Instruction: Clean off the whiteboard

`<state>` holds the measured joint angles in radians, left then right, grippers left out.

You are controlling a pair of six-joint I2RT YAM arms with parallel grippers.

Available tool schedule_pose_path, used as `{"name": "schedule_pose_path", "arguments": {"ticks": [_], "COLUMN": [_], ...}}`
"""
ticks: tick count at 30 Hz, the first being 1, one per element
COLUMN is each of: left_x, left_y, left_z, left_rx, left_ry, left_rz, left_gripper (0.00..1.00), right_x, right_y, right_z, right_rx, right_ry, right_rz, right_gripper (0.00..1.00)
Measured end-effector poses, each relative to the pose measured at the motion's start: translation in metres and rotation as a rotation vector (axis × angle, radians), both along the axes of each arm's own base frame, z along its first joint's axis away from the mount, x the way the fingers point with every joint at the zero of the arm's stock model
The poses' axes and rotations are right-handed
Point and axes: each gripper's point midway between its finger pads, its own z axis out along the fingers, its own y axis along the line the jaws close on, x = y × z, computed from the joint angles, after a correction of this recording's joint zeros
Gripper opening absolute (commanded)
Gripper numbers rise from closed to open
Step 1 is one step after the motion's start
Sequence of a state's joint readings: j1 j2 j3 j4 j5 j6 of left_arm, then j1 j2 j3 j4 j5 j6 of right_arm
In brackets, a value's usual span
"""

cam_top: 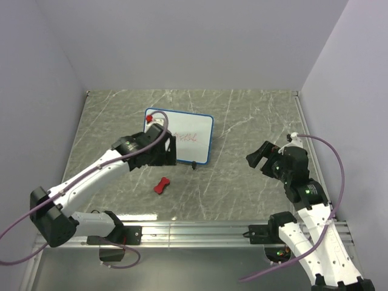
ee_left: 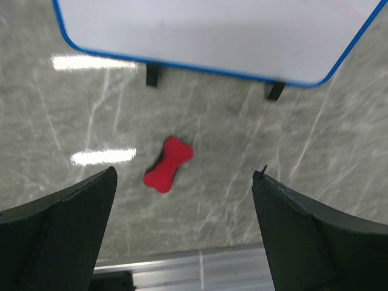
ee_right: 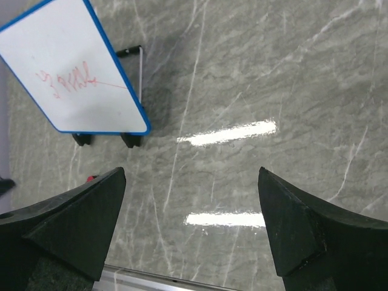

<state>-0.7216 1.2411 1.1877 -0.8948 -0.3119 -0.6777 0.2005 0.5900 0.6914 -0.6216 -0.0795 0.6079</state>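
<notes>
The whiteboard [cam_top: 189, 137] stands propped on black feet in the middle of the table, blue-framed, with red scribbles on its face; the wrist views show it too, whiteboard [ee_left: 212, 33] and whiteboard [ee_right: 70, 79]. A small red bow-shaped eraser [cam_top: 161, 185] lies on the table in front of it, seen also as eraser [ee_left: 168, 164]. My left gripper [cam_top: 163, 151] hovers over the board's left lower corner, open and empty, left gripper [ee_left: 185, 182]. Well to the right of the board, my right gripper [cam_top: 260, 160] is open and empty, right gripper [ee_right: 191, 182].
The grey marble tabletop [cam_top: 242, 121] is bounded by lilac walls at the back and sides. A metal rail [cam_top: 194, 230] runs along the near edge by the arm bases. A thin wire stand [ee_right: 138, 66] props the board from behind.
</notes>
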Motion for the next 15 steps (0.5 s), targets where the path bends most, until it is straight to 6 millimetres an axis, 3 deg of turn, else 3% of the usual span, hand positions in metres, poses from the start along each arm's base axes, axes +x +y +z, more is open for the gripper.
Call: {"name": "schedule_pose_path", "arguments": {"ticks": [4, 9, 15], "left_x": [-0.026, -0.049, -0.061], "left_y": [-0.011, -0.006, -0.016], "left_z": [-0.042, -0.082, -0.110], "left_rx": [0.047, 0.073, 0.064], "left_ry": [0.109, 0.206, 0.294], "left_rz": [-0.070, -0.127, -0.207], "left_gripper": [0.99, 0.99, 0.98], "right_x": [0.002, 0.003, 0.003], "right_y": [0.000, 0.000, 0.001], "right_z": [-0.007, -0.008, -0.010], "right_rx": [-0.012, -0.023, -0.026], "right_ry": [0.028, 0.032, 0.038], "right_rz": [0.005, 0.011, 0.022], "right_gripper": [0.96, 0.96, 0.96]}}
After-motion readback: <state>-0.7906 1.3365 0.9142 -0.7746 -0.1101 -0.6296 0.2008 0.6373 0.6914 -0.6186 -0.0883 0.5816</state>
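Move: The red eraser I am going for lies almost beneath my left hand, about 4 cm back, 2 cm to the left and roughly 17 cm below. The whiteboard's middle is some 18 cm ahead of my left hand, 5 cm to its right and 13 cm down. The board's left foot stands about 13 cm straight beyond the eraser. From my right hand the eraser is around 40 cm left, 3 cm back and 17 cm down. I drop my left hand steeply towards the red eraser, about 11 cm down, while drawing it back some 6 cm from the whiteboard. On the way I tip the fingers roughly 15 degrees further downward and turn the wrist a little clockwise. The gripper stays wide open and stops short of the eraser, still above it. ##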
